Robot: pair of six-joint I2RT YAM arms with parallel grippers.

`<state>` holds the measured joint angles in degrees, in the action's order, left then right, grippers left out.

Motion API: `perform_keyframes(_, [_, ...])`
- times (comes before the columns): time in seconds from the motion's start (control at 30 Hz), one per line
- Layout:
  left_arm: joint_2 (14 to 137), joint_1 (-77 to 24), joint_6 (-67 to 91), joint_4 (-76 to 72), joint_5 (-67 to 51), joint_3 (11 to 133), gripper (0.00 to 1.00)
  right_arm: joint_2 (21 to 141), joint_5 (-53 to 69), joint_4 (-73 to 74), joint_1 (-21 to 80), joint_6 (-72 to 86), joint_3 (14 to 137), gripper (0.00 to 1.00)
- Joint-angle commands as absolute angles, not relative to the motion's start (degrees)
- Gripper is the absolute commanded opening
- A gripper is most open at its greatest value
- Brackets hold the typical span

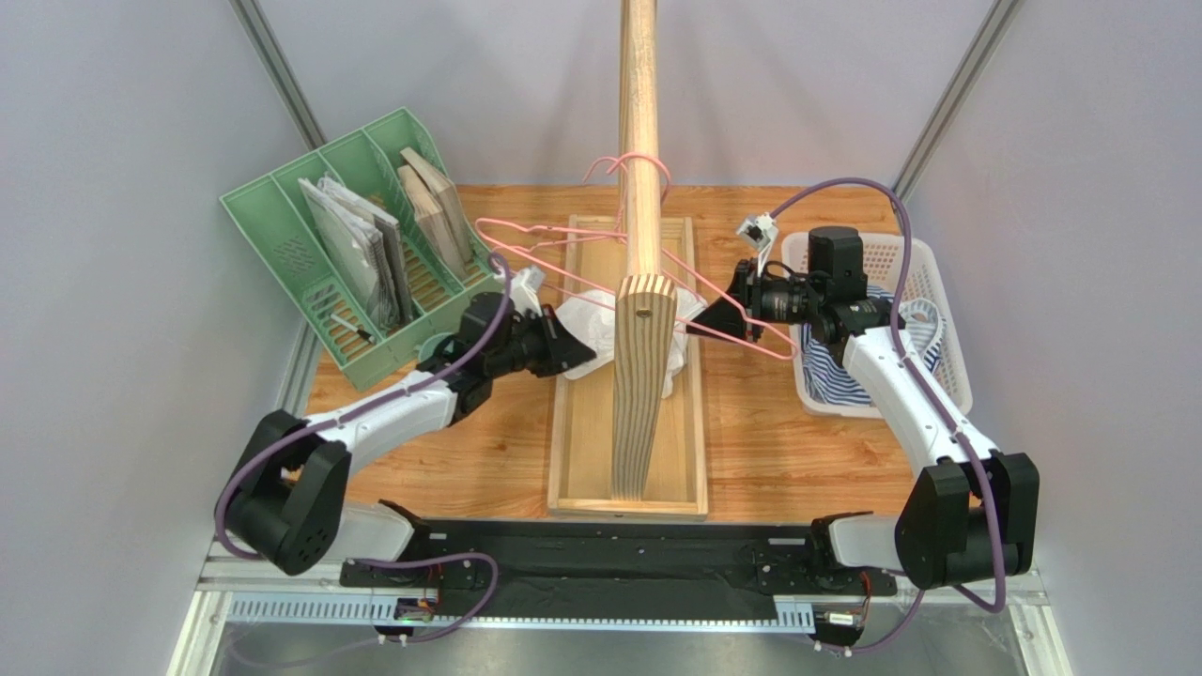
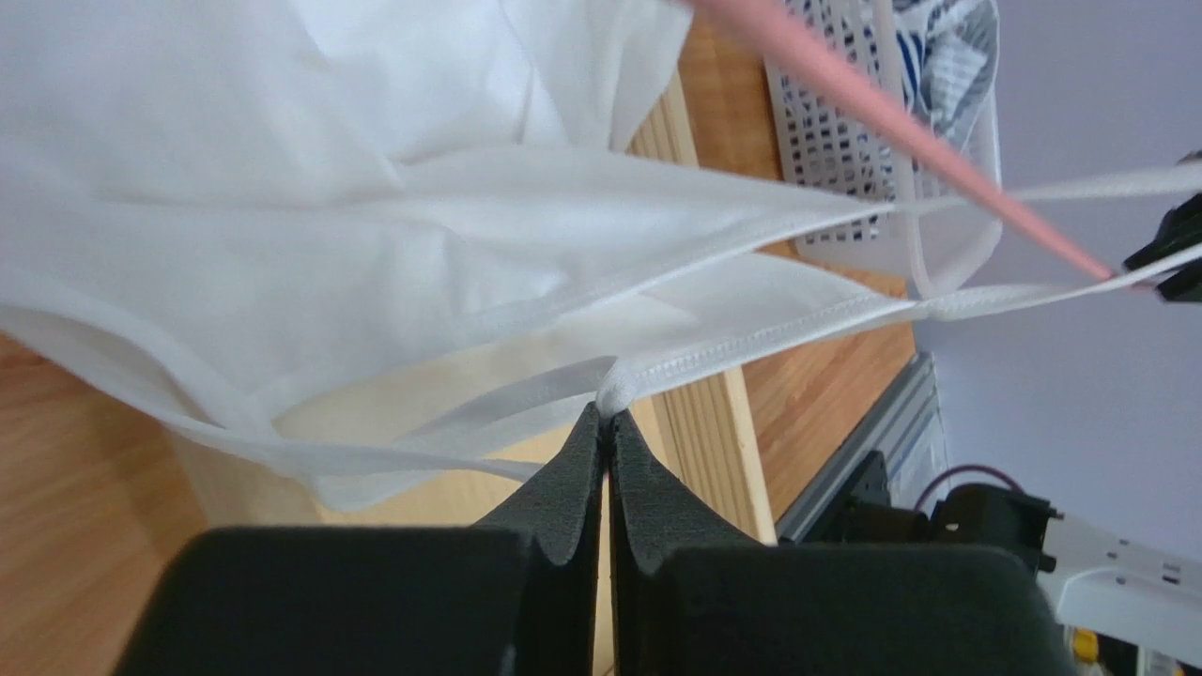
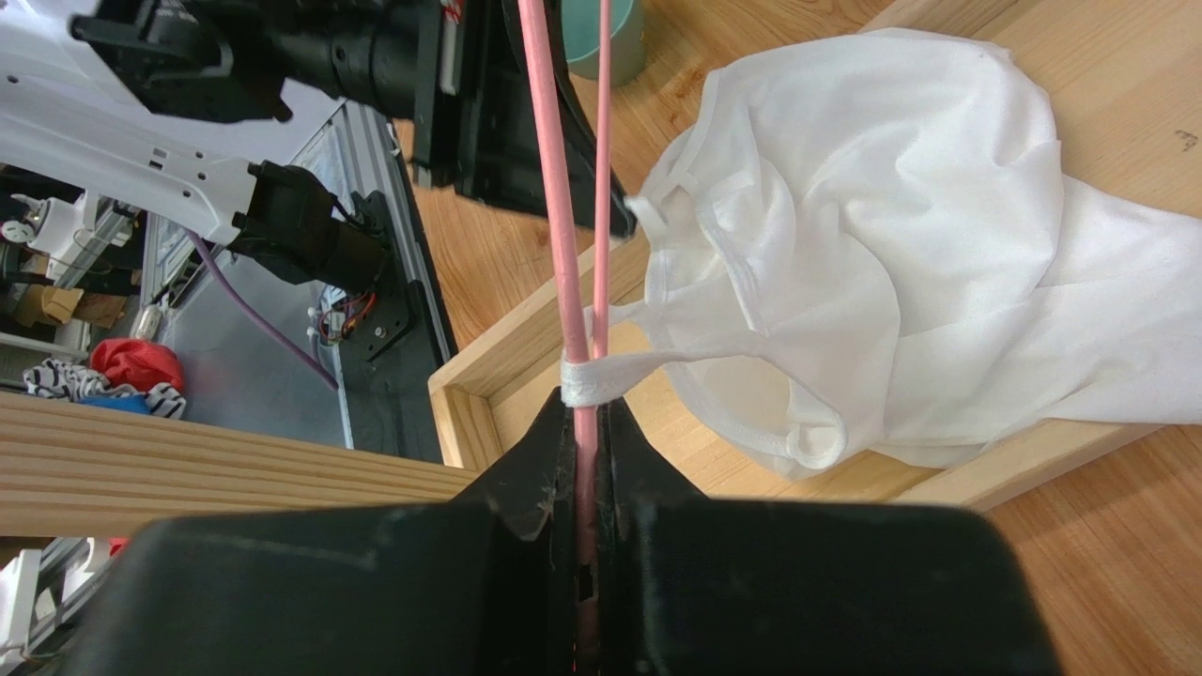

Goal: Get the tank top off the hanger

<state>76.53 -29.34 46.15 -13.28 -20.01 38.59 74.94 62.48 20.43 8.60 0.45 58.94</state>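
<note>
The white tank top (image 1: 590, 318) lies bunched on the wooden stand beside the upright post, filling the left wrist view (image 2: 353, 183) and showing in the right wrist view (image 3: 875, 240). My left gripper (image 1: 572, 347) (image 2: 608, 416) is shut on one thin strap of it, which runs taut to the right. The pink wire hanger (image 1: 565, 240) (image 2: 903, 134) (image 3: 550, 169) is hooked over the post. Its right end is pinched in my right gripper (image 1: 734, 313) (image 3: 583, 409), which is shut. A strap (image 3: 600, 378) still wraps the hanger wire just above the right fingertips.
A wooden post (image 1: 642, 141) rises from a long wooden tray base (image 1: 565, 465) in the middle. A green file rack (image 1: 353, 254) with papers stands at the back left. A white basket (image 1: 934, 303) holding striped cloth sits at the right, behind the right arm.
</note>
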Motion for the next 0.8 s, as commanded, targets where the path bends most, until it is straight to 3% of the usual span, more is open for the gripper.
perform_keyframes(0.0, [80.2,-35.1,48.1,-21.3,-20.0,36.9,0.0,75.3,62.5,17.3,8.4,0.9,59.1,0.0])
perform_keyframes(0.27, [81.9,-36.2,46.8,-21.1,-18.9,35.4,0.02,75.5,62.4,17.2,8.4,0.8,58.9,0.0])
perform_keyframes(0.37, [79.2,-36.2,46.7,-21.3,-17.8,33.9,0.28,75.5,62.3,17.3,8.4,0.9,58.9,0.0])
perform_keyframes(0.47, [73.6,-36.2,45.4,-18.6,-15.6,33.0,0.42,75.5,62.4,17.3,8.4,0.8,58.7,0.0])
perform_keyframes(0.67, [59.2,-35.9,42.6,-7.7,-8.9,32.6,0.55,75.8,62.1,17.5,8.5,0.8,58.7,0.0])
perform_keyframes(0.77, [52.6,-33.8,41.4,-3.3,-7.0,31.7,0.57,75.8,62.1,17.6,8.6,0.8,58.8,0.0])
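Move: I still pinch a freed shoulder strap of the white tank top in my left hand. The middle of the tank top lies about 7 cm ahead of that hand, 7 cm to its right and 8 cm lower. The tray below it has its middle some 8 cm ahead, 7 cm right and 12 cm down. The hanger end in my right fingers is roughly 16 cm right, 2 cm back and 9 cm higher. From my right hand the tank top is about 9 cm ahead, 9 cm left and 17 cm below. My left hand draws the strap down about 5 cm, back about 4 cm and a little to the right, low over the tray. There I open my fingers about halfway to let go of the strap, then lift roughly 9 cm, drifting left as the fingertips tip up. My right hand stays put, keeping its pinch on the hanger end where the other strap still hangs. ##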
